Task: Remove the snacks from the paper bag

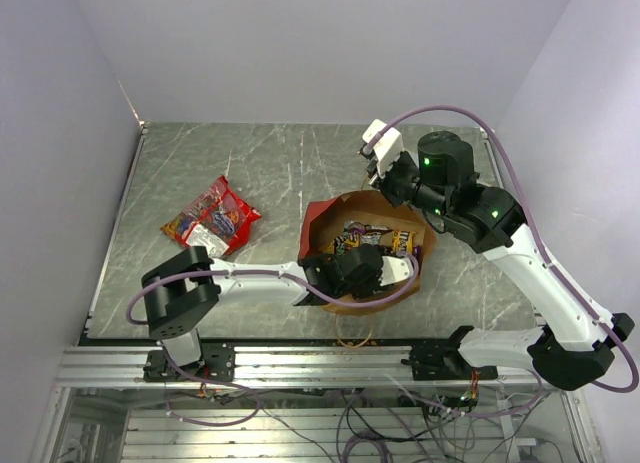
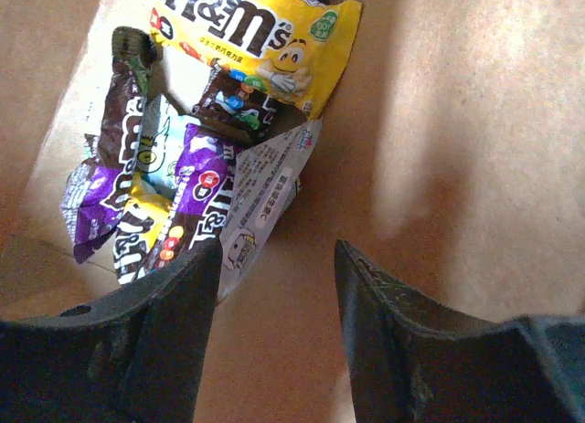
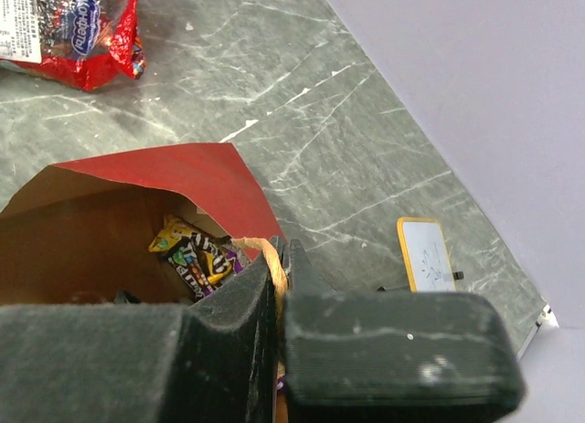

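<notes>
The brown paper bag (image 1: 330,223) with red side panels sits mid-table, its mouth open upward. My left gripper (image 1: 350,270) is down inside it. In the left wrist view that gripper (image 2: 277,259) is open over bare brown paper, with nothing between the fingers. The snacks lie just ahead of its left finger: a yellow packet (image 2: 260,35), a purple one (image 2: 196,190), a brown one (image 2: 123,140) and a white wrapper (image 2: 260,195). My right gripper (image 3: 281,259) is shut on the bag's twine handle (image 3: 270,251) at the far rim. A red chip bag (image 1: 212,218) lies on the table to the bag's left.
A small white board with a yellow frame (image 3: 427,254) lies on the grey marbled table (image 1: 270,163) beyond the bag. Pale walls close in the table on three sides. The other loop handle (image 1: 352,335) hangs over the near edge.
</notes>
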Controlling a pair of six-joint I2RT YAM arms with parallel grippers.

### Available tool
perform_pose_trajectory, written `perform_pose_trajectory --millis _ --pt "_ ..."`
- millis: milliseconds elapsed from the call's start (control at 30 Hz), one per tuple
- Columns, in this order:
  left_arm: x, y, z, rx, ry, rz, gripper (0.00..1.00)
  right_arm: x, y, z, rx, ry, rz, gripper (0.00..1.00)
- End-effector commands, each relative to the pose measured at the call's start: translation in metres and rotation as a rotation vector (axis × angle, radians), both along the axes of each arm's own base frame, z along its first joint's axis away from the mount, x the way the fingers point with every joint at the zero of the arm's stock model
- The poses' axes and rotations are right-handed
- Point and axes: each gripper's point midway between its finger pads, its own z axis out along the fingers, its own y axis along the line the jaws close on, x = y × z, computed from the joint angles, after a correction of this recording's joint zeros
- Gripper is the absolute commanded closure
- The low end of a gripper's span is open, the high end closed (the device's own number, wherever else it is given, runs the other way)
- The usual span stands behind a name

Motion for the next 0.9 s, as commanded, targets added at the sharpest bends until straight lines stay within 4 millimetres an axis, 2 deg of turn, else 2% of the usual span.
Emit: perform_pose_trajectory --millis 0,133,233,300,433,600,867 --pt "0.008 -0.02 0.006 -0.023 -0.03 -0.031 0.39 -0.001 -0.003 0.024 0.034 -0.064 -0.003 1.0" --pt "0.011 -0.028 -0.003 -0.006 -0.02 -0.041 0.53 -0.001 -0.006 0.026 0.033 -0.076 -0.015 1.0" --pt "0.015 -0.031 -0.007 0.009 -0.025 -0.034 0.69 0.001 -0.008 0.03 0.038 -0.095 -0.025 1.0" --pt "0.019 -0.032 0.002 0.0 -0.039 -0.012 0.81 0.001 -0.009 0.029 0.026 -0.096 -0.029 1.0" --pt "0.018 -0.028 0.03 -0.031 -0.018 0.022 0.92 -0.001 -0.014 0.031 0.018 -0.107 -0.036 1.0" --pt "0.0 -0.017 0.074 -0.144 0.052 0.024 0.93 0.002 -0.019 0.027 0.009 -0.119 -0.061 1.0" --pt "-0.05 0.007 0.141 -0.298 0.196 0.001 0.93 0.009 -0.022 0.033 0.018 -0.143 -0.105 1.0"
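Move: Inside the paper bag, the silver-white packet lies just past the open left fingertips, about 2 cm ahead, 3 cm to the right and 3 cm below. The yellow M&M's pack is some 6 cm ahead and 8 cm right of the hand, the purple one about 3 cm straight ahead, both about 3 cm lower. From the right hand, shut on the bag's handle, the silver-white packet is roughly 6 cm back, 3 cm right and 30 cm down. Ease the left gripper about 3 cm down and to the right, slightly forward, into the silver-white packet, shutting the fingers on its edge as you go. Then pull up some 13 cm, drawing back and a little left and tilting the hand about 15 degrees. Keep the right gripper clamped on the handle, letting it shift about 2 cm to the right. ##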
